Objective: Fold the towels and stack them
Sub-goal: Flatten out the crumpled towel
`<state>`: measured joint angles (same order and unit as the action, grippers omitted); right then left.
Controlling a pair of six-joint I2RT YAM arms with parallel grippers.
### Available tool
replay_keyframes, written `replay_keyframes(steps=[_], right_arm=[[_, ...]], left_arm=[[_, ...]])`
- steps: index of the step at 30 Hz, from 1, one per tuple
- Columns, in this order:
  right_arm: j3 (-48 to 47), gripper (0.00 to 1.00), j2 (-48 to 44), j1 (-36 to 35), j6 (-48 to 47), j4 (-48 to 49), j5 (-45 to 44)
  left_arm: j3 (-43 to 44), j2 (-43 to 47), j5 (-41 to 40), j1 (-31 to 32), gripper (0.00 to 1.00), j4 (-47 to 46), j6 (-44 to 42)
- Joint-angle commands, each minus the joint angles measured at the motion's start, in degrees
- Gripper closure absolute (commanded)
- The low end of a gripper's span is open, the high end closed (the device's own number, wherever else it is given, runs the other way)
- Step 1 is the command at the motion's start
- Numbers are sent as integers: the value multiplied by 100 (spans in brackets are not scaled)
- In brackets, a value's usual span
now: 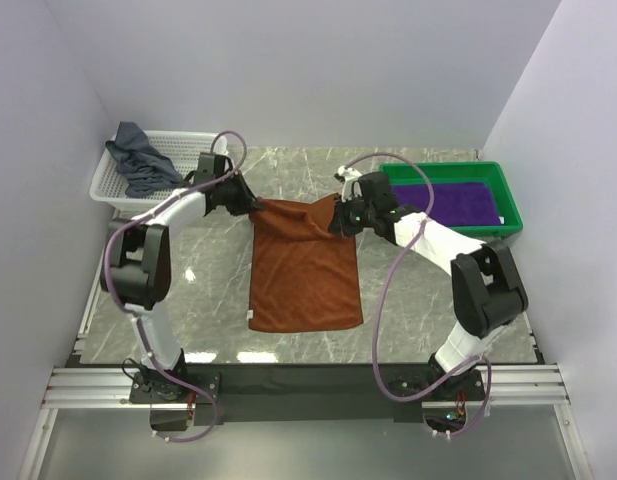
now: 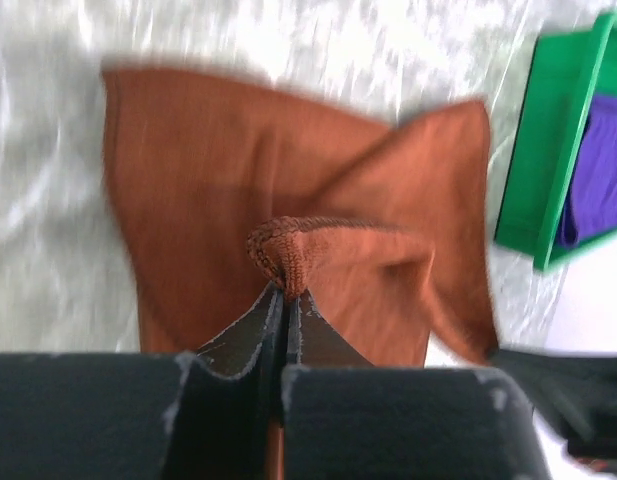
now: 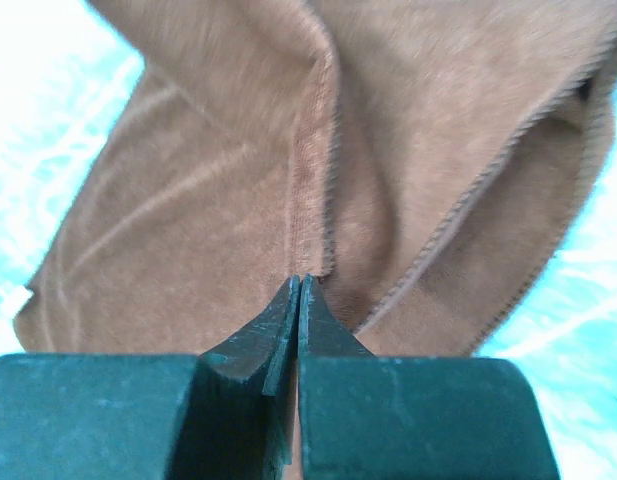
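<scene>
A rust-brown towel lies lengthwise in the middle of the table, its far edge lifted and sagging between both grippers. My left gripper is shut on the far left corner, and the bunched hem shows at its tips over the rest of the rust-brown towel. My right gripper is shut on the far right corner, with the rust-brown towel's hem running up from its tips. A purple towel lies flat in the green tray. A grey-blue towel is heaped in the white basket.
The white mesh basket stands at the far left by the wall. The green tray sits at the far right, and the tray with the purple towel also shows in the left wrist view. Walls close in on three sides.
</scene>
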<state>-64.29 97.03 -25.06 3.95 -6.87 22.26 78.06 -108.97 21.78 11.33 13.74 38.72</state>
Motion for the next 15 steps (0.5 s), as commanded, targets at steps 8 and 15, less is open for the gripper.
replay_keyframes(steps=[8, 15], right_arm=[[776, 100, -501, 98, 668, 309, -196], [1042, 100, -475, 124, 722, 441, -99]], left_arm=[[-2047, 727, 194, 18, 80, -556, 417], [-2287, 1062, 169, 18, 44, -583, 364]])
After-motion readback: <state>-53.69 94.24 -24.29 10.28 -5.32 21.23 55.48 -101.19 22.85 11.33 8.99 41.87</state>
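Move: The brown towel's folded-back hem, pinched at each end, goes down onto the towel's sides: for the left hand about 9 cm back, 1 left and 8 below; for the right, some 4 back, 2 right and 7 below. The towel's far-left corner is roughly 2 ahead of the left hand, level sideways, and the white basket 10 ahead, 24 left. From the right hand, the towel's far-right corner is 11 ahead, level sideways; the green tray, 9 ahead, 29 right. The towel's raised hem is drawn back towards the bases and laid down: the left hand brings its end about 10 cm back and 7 down, tipping its fingers some 10 degrees steeper, and opens about halfway around it. The right hand keeps its pinch on the other end, lifting briefly, then going down and back about 4 cm each, drifting right. ##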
